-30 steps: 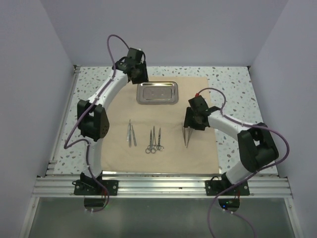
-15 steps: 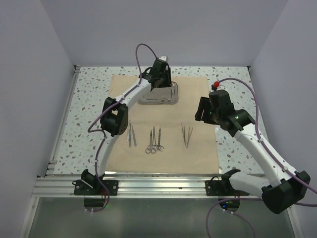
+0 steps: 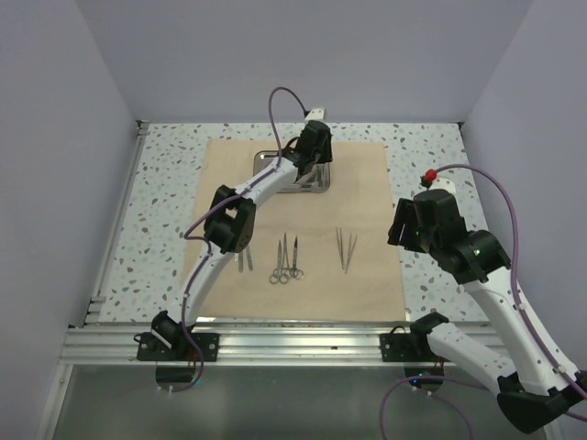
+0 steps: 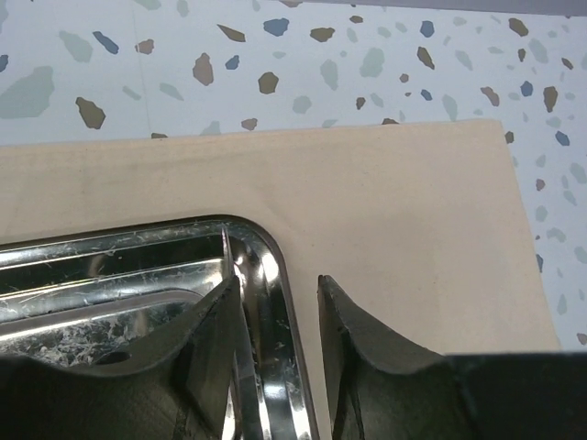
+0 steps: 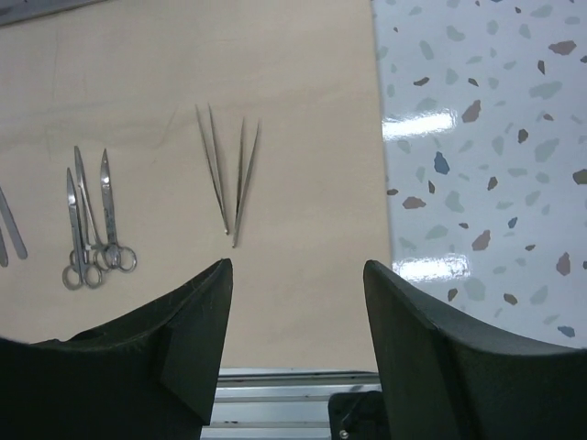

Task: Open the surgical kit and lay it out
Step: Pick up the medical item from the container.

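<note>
The beige cloth wrap [image 3: 367, 183] lies spread flat on the table. The shiny steel tray [image 3: 303, 185] sits at its far middle, partly hidden by my left arm. My left gripper [image 3: 316, 168] is open and straddles the tray's right rim [image 4: 266, 302], one finger inside the tray and one over the cloth [image 4: 394, 211]. Two slim tweezers [image 3: 346, 247] lie side by side, ring-handled scissors and forceps [image 3: 285, 260] to their left, and another silver tool [image 3: 244, 260] peeks from under my left arm. My right gripper [image 3: 400, 229] is open and empty, raised over the cloth's right edge; its view shows the tweezers [image 5: 227, 174] and scissors [image 5: 92, 234].
The speckled tabletop [image 3: 440, 165] surrounds the cloth. An aluminium rail [image 3: 293, 344] runs along the near edge. White walls close in the left, right and back.
My left gripper swung right across the tray to its right end. My right gripper lifted away from the two tweezers and drew back to the right.
</note>
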You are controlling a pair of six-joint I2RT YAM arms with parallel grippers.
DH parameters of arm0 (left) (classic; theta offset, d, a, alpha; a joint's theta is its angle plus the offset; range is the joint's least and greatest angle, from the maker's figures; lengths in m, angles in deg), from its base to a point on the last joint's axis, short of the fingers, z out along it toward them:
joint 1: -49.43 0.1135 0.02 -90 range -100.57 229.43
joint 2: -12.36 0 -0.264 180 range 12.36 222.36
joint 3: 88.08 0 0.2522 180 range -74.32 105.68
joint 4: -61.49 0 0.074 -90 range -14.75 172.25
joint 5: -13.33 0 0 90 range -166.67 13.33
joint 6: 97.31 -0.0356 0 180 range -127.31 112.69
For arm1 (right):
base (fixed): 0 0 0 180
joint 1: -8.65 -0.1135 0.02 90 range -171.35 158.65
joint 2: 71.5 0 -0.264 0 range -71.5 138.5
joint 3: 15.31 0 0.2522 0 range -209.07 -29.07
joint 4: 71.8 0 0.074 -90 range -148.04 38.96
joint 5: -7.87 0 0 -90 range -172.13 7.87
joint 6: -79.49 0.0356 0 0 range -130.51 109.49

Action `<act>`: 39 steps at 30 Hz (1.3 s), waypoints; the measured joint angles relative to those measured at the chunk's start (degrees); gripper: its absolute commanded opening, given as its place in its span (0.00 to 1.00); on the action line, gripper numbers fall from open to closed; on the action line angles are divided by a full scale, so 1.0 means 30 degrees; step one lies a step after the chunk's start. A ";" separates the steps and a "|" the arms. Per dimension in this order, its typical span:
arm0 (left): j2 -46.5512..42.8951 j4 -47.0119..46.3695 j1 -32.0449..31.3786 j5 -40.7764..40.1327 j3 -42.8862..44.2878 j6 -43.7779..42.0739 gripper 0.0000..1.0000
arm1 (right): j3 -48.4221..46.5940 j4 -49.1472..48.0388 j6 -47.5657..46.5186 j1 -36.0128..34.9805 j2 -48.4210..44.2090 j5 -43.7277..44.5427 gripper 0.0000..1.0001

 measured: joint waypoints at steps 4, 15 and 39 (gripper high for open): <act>0.0328 -0.0015 0.0000 -0.0816 0.0000 -0.0219 0.42 | 0.0080 0.0634 -0.0080 0.0000 -0.0729 0.0546 0.63; 0.0568 -0.0160 -0.0029 -0.1443 0.0051 -0.0211 0.41 | 0.0131 0.0947 -0.0597 0.0000 -0.0532 0.1231 0.63; 0.1698 0.0663 -0.0284 -0.1450 0.0714 0.0175 0.00 | 0.0546 0.0823 -0.0991 0.0000 -0.0743 0.1421 0.61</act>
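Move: The medical item, the last slim pointed one, lies in the tray along its right wall, some 5 cm below the left hand, about 1 cm to its left and 1 cm back. The tray's middle is about 9 cm left, 1 cm back and 6 cm down. On the cloth, the tweezers lie about 29 cm back and 6 cm right, the scissors some 33 cm back and 10 cm left, both 6 cm lower. From the right hand the item is about 36 cm ahead, 18 cm left and 20 cm down. The slim item by the tray's right wall is met from above: the left hand shifts about 1 cm to its left to line up, then sinks roughly 5 cm straight down with its fingers half open and almost no turn. At the bottom the fingers close nearly fully and pinch the item along its shaft, its point still showing ahead of them. The empty right hand eases about 2 cm to its right. ##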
